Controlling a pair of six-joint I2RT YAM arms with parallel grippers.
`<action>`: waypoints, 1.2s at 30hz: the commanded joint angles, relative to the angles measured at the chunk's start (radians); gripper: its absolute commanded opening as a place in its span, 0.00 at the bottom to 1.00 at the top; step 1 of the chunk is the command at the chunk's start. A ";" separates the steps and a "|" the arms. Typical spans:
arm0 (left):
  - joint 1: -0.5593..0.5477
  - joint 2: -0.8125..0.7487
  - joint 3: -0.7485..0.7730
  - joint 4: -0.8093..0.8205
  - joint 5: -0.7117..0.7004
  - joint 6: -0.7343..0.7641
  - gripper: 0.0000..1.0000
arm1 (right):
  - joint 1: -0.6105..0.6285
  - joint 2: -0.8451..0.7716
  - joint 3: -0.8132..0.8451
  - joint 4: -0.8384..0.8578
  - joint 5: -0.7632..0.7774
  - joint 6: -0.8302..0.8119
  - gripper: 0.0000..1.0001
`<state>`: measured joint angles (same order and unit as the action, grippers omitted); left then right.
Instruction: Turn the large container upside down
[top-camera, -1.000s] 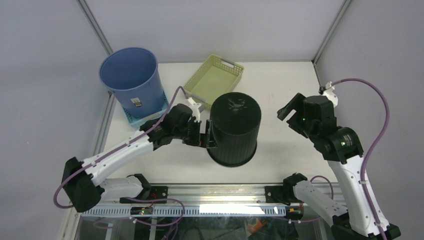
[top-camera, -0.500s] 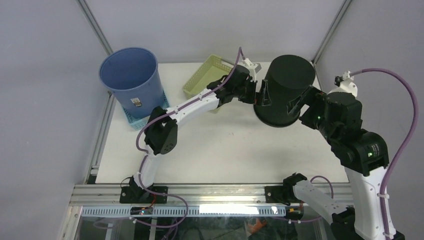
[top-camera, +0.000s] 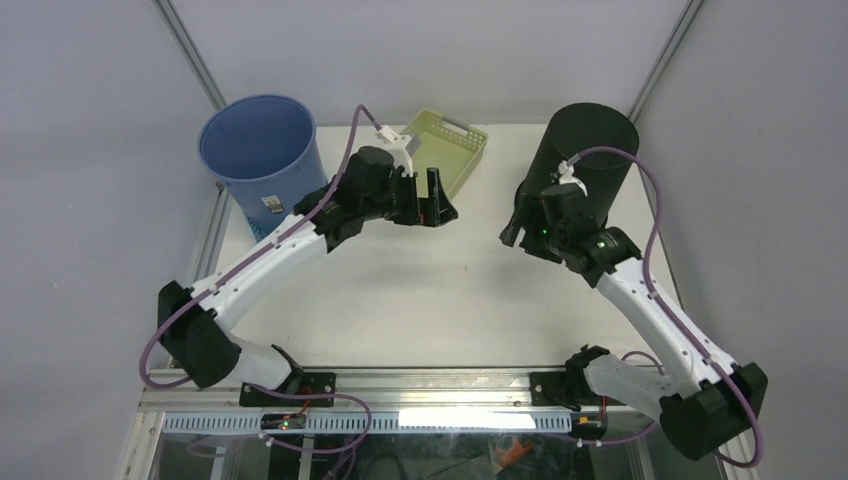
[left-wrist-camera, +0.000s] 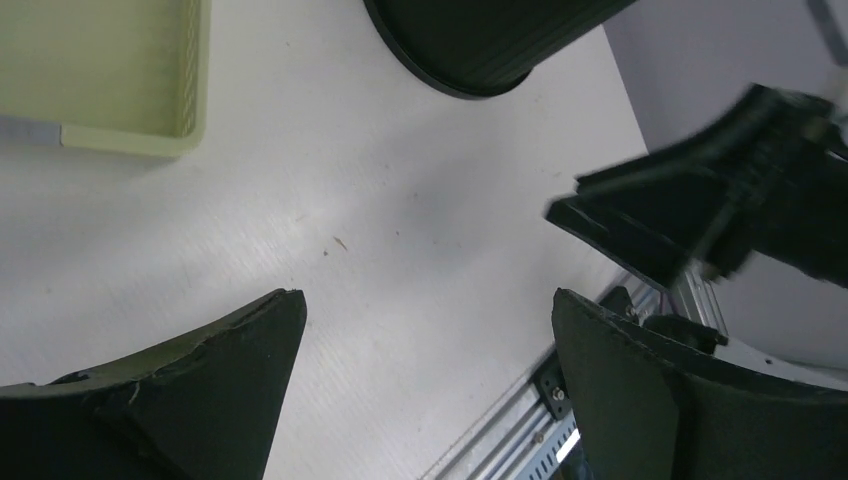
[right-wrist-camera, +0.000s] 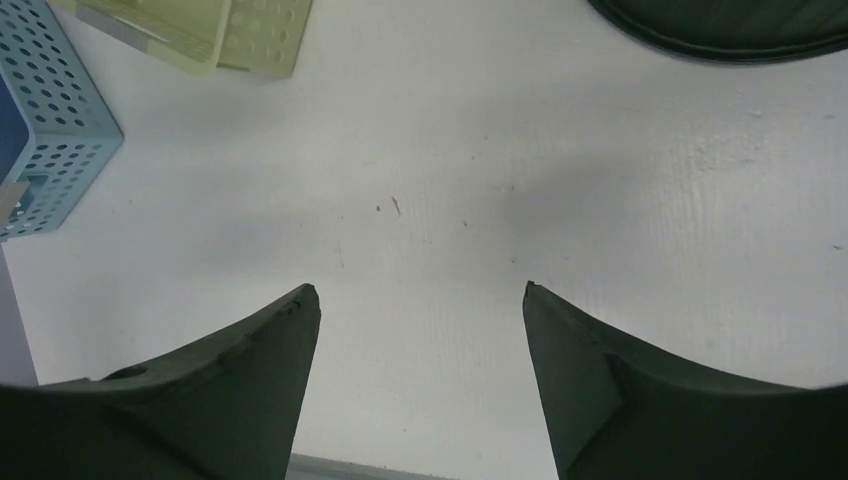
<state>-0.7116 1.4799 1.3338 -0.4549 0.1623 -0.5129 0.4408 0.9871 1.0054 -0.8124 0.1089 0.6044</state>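
Observation:
The large container (top-camera: 588, 150), a black bin, stands at the back right of the table with its closed base up and its rim on the table. The left wrist view shows its rim (left-wrist-camera: 480, 50) at the top, and so does the right wrist view (right-wrist-camera: 720, 25). My left gripper (top-camera: 438, 203) hangs open over the table's middle, left of the bin and apart from it, with nothing between its fingers (left-wrist-camera: 425, 310). My right gripper (top-camera: 512, 228) is open just in front and left of the bin, with only bare table between its fingers (right-wrist-camera: 420, 290).
A blue bucket (top-camera: 262, 150) stands at the back left in a light blue perforated basket (right-wrist-camera: 50, 130). A pale green basket (top-camera: 440, 150) lies at the back centre, just behind my left gripper. The metal rail (top-camera: 400, 380) runs along the near edge.
Half a second ago both grippers were at the black bin at the back right. Now it stands alone, the left gripper has drawn back to the left and the right gripper has come off it.

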 joint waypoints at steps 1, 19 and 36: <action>-0.022 -0.127 -0.113 0.000 -0.020 -0.047 0.99 | 0.028 0.087 -0.044 0.389 0.103 0.069 0.78; -0.010 -0.072 -0.047 -0.083 -0.085 0.050 0.99 | -0.329 0.506 0.263 0.453 -0.057 -0.055 0.79; 0.053 0.546 0.491 -0.093 -0.379 0.363 0.99 | -0.160 -0.155 -0.004 -0.042 0.081 0.000 0.82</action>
<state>-0.6510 1.9171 1.6875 -0.5606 -0.1707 -0.2646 0.2844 0.8902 0.9810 -0.7029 0.1249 0.5838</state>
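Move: The upside-down black container stands roughly 17 cm ahead of the right hand and 10 cm to its right, its middle about 3 cm lower; from that hand the green basket lies some 25 cm ahead and 21 cm left. For the left hand, the green basket is about 20 cm ahead, 3 cm left and 20 cm below. From the left hand the black container stands about 12 cm ahead and 29 cm right, the blue container some 11 cm ahead and 36 cm left. Towards the black container, the right hand sweeps forward about 19 cm, sinking and swinging right with a clockwise turn, then draws back nearly as far, rising and easing left. The left hand first backs off slightly, then reaches forward and down over the near part of the green basket, its left side rolling up some 25 degrees. Both grippers stay open. ##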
